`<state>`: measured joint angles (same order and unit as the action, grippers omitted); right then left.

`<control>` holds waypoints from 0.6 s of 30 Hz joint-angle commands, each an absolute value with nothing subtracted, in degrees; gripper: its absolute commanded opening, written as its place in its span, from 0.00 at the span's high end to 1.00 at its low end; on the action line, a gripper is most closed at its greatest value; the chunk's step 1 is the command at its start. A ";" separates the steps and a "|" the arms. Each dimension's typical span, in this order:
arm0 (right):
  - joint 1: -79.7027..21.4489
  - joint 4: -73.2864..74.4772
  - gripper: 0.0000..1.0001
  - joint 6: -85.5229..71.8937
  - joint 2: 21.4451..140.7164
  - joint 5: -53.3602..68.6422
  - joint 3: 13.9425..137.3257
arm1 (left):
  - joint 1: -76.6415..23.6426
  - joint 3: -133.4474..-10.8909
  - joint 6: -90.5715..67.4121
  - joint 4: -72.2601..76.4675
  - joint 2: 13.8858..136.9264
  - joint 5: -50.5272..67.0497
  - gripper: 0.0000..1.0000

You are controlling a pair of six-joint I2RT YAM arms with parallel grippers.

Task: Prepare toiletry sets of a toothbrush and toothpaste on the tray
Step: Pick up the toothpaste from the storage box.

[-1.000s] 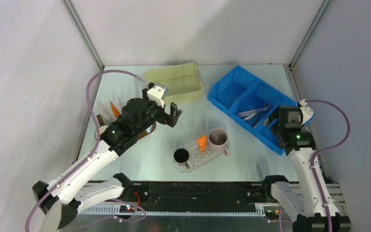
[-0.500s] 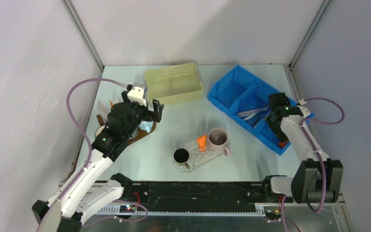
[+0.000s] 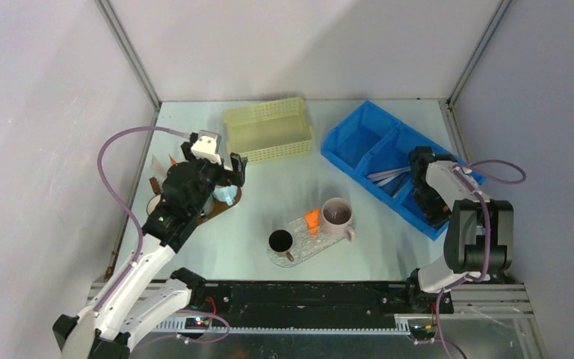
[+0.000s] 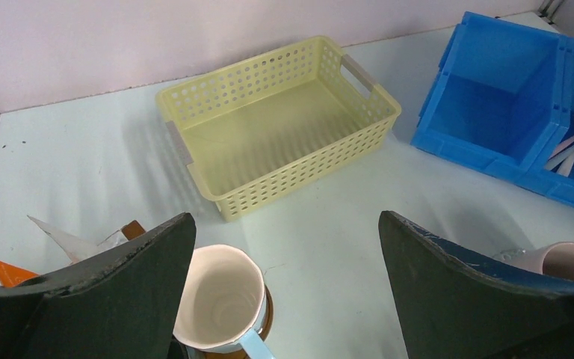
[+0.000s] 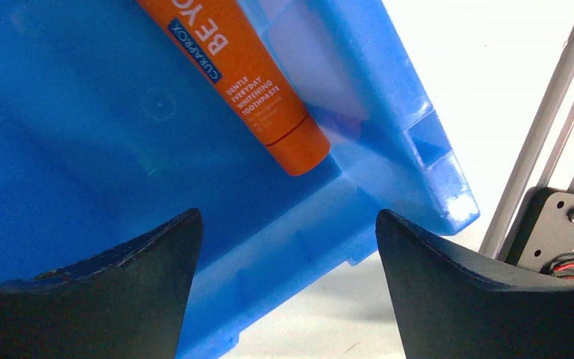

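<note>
A clear oval tray near the table's middle carries a black mug, a pink mug and an orange toothpaste tube. Pale toothbrushes lie in the blue bin. Another orange toothpaste tube lies in the bin's near corner compartment. My right gripper hangs open just over that compartment's edge, the tube ahead of its fingers. My left gripper is open and empty, well above a pale blue mug close to its left finger. More orange and white tubes lie at the far left.
An empty yellow perforated basket stands at the back, left of the blue bin. The pale blue mug sits on a brown coaster near the left wall. A metal rail runs just beyond the bin's corner.
My left gripper has drawn back leftward from the table's middle to above the pale blue mug. My right arm has folded, bringing its gripper down into the bin's near corner.
</note>
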<state>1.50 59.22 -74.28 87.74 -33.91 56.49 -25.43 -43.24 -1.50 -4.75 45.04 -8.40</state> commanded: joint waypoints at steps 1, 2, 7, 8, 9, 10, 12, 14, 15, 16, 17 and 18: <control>3.06 57.12 0.10 -76.58 92.32 -34.56 57.73 | -24.76 -43.09 -1.30 -1.30 44.30 -7.66 0.00; 3.37 55.08 0.10 -75.04 92.78 -33.94 57.50 | -24.67 -43.07 -1.38 -1.40 44.36 -7.69 0.00; 5.88 47.82 0.12 -70.36 94.46 -28.34 55.27 | -24.33 -43.22 -1.77 -1.86 44.30 -7.94 0.00; 6.68 46.54 0.13 -69.50 94.43 -26.53 54.71 | -24.29 -43.21 -1.76 -1.90 44.30 -7.97 0.00; 7.07 44.24 0.15 -67.76 94.18 -25.57 53.58 | -24.27 -43.23 -1.83 -1.86 44.30 -8.19 0.00; 7.83 43.04 0.16 -66.84 94.07 -23.68 53.16 | -24.26 -43.13 -1.88 -1.85 44.34 -8.23 0.00; 8.54 40.56 0.23 -63.79 93.63 -21.52 52.42 | -24.21 -43.11 -1.93 -1.88 44.39 -8.36 0.00; 8.80 39.89 0.32 -61.80 93.05 -20.49 52.31 | -24.09 -43.14 -1.94 -1.78 44.26 -8.44 0.00; 8.84 39.66 0.38 -60.67 92.75 -20.18 52.30 | -24.02 -43.06 -1.94 -1.76 44.22 -8.55 0.00; 8.87 39.60 0.41 -60.26 92.09 -19.48 52.30 | -24.01 -43.00 -1.93 -1.72 44.22 -8.54 0.00; 8.87 39.34 0.43 -59.32 91.79 -19.19 52.30 | -23.82 -42.94 -1.89 -1.48 44.28 -8.66 0.00; 8.92 39.14 0.44 -58.84 91.20 -18.68 52.30 | -23.73 -42.66 -1.96 -1.36 44.29 -8.59 0.00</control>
<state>8.88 44.18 -62.87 92.60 -24.93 52.60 -24.53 -43.05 -1.56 -4.14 44.99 -8.40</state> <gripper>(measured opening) 0.583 0.995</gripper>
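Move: The toothpaste lies on the storage box floor beside the right-hand end wall, some 3 cm ahead of the right hand, 5 cm to its right and 5 cm below. The box's near corner is about 7 cm back and 1 cm right of that hand; the toothbrushes lie roughly 11 cm ahead and 11 cm left, also 5 cm lower. From the left hand, the toothpaste is about 58 cm right, 5 cm back and 27 cm down. The right hand sinks about 4 cm and edges 2 cm forward towards the toothpaste, fingers partly closing. ##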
